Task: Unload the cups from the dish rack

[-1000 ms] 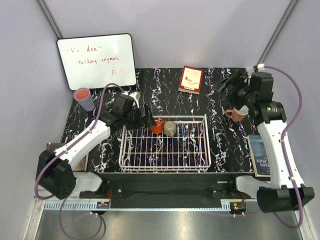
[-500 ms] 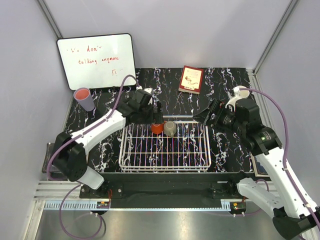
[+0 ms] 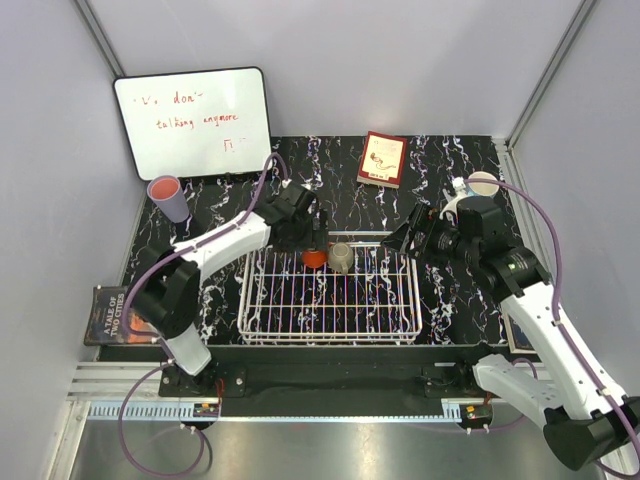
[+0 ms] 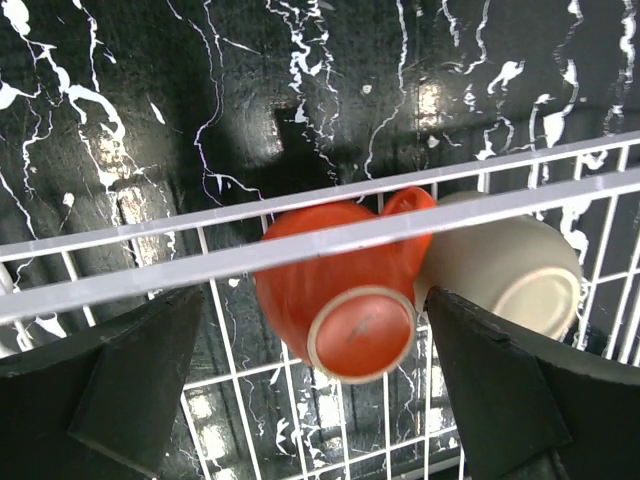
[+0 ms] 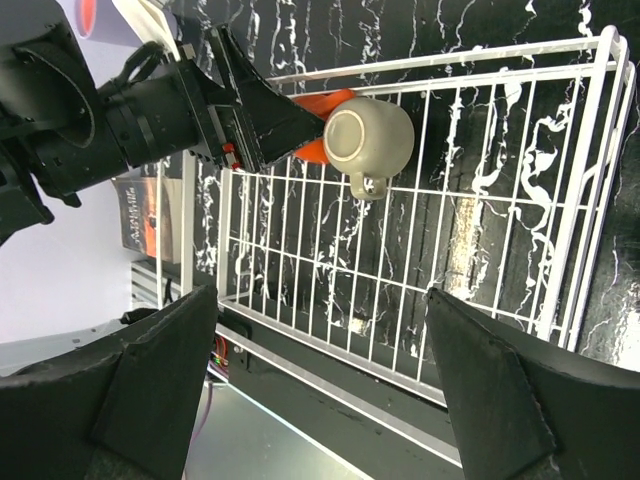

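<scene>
The white wire dish rack (image 3: 412, 292) holds an orange-red cup (image 3: 314, 258) and a grey-olive cup (image 3: 341, 257), lying side by side at its far edge. My left gripper (image 3: 318, 238) is open over that edge. In the left wrist view its fingers (image 4: 130, 380) straddle the orange-red cup (image 4: 340, 300), whose base faces the camera, and the grey-olive cup (image 4: 510, 265) touches it on the right. My right gripper (image 3: 408, 236) is open and empty above the rack's far right corner. It looks across at the grey-olive cup (image 5: 368, 138). A pink-rimmed tumbler (image 3: 168, 197) stands far left.
A whiteboard (image 3: 193, 120) leans at the back left. A red book (image 3: 382, 158) lies at the back centre. Another book (image 3: 108, 313) lies at the near left, and one shows at the right edge under my right arm (image 3: 512, 325). The rack's wires (image 4: 200, 265) cross under my left gripper.
My left gripper moved right to the rack's far edge over the orange-red cup. My right arm swung from the far right down and left toward the rack's far right corner.
</scene>
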You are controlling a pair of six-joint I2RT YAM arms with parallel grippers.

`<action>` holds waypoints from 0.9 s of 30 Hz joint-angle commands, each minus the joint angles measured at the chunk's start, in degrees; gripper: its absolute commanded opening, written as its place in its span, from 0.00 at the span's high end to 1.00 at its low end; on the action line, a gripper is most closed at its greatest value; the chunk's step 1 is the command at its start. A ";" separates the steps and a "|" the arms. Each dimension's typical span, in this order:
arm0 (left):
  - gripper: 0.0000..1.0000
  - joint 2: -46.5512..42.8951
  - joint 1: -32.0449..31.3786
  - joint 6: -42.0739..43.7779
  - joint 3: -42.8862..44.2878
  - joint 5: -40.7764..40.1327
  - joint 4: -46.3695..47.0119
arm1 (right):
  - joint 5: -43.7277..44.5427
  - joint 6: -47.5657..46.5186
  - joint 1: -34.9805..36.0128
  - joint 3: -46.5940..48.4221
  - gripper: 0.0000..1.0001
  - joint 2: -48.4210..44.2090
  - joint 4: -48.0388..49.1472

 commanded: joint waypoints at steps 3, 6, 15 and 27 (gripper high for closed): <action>0.03 2.65 -0.64 -0.95 3.15 -2.02 1.55 | -1.81 -2.47 0.57 0.98 0.08 1.41 1.91; 0.11 3.71 -0.55 -0.78 3.86 -1.84 1.64 | -1.90 -2.82 0.48 0.46 0.08 1.49 2.17; 0.62 1.78 -1.34 -0.60 2.80 -1.05 1.99 | -1.46 -3.35 0.48 -0.34 0.08 1.67 2.52; 1.00 -15.70 -0.38 -2.35 3.60 10.09 4.26 | -5.93 -3.35 0.48 3.18 0.08 2.72 5.42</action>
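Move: The red cup lies upside down almost between the left hand's open fingers, its middle about 3 cm below the hand and 1 cm to the right, neither ahead nor back. The grey cup stands close beside it, some 7 cm right of the hand, level with it front to back and equally low. From the right hand, the red cup is about 8 cm ahead, 16 cm to the left and 18 cm lower. The left fingers pinch the red cup by its sides: wide open, they sink nearly 2 cm around it, the right one between it and the grey cup, and close to about two thirds of their opening. Keeping that hold, the hand pauses briefly, then lifts ever faster, about 7 cm straight up out of the rack, tilting slightly. ##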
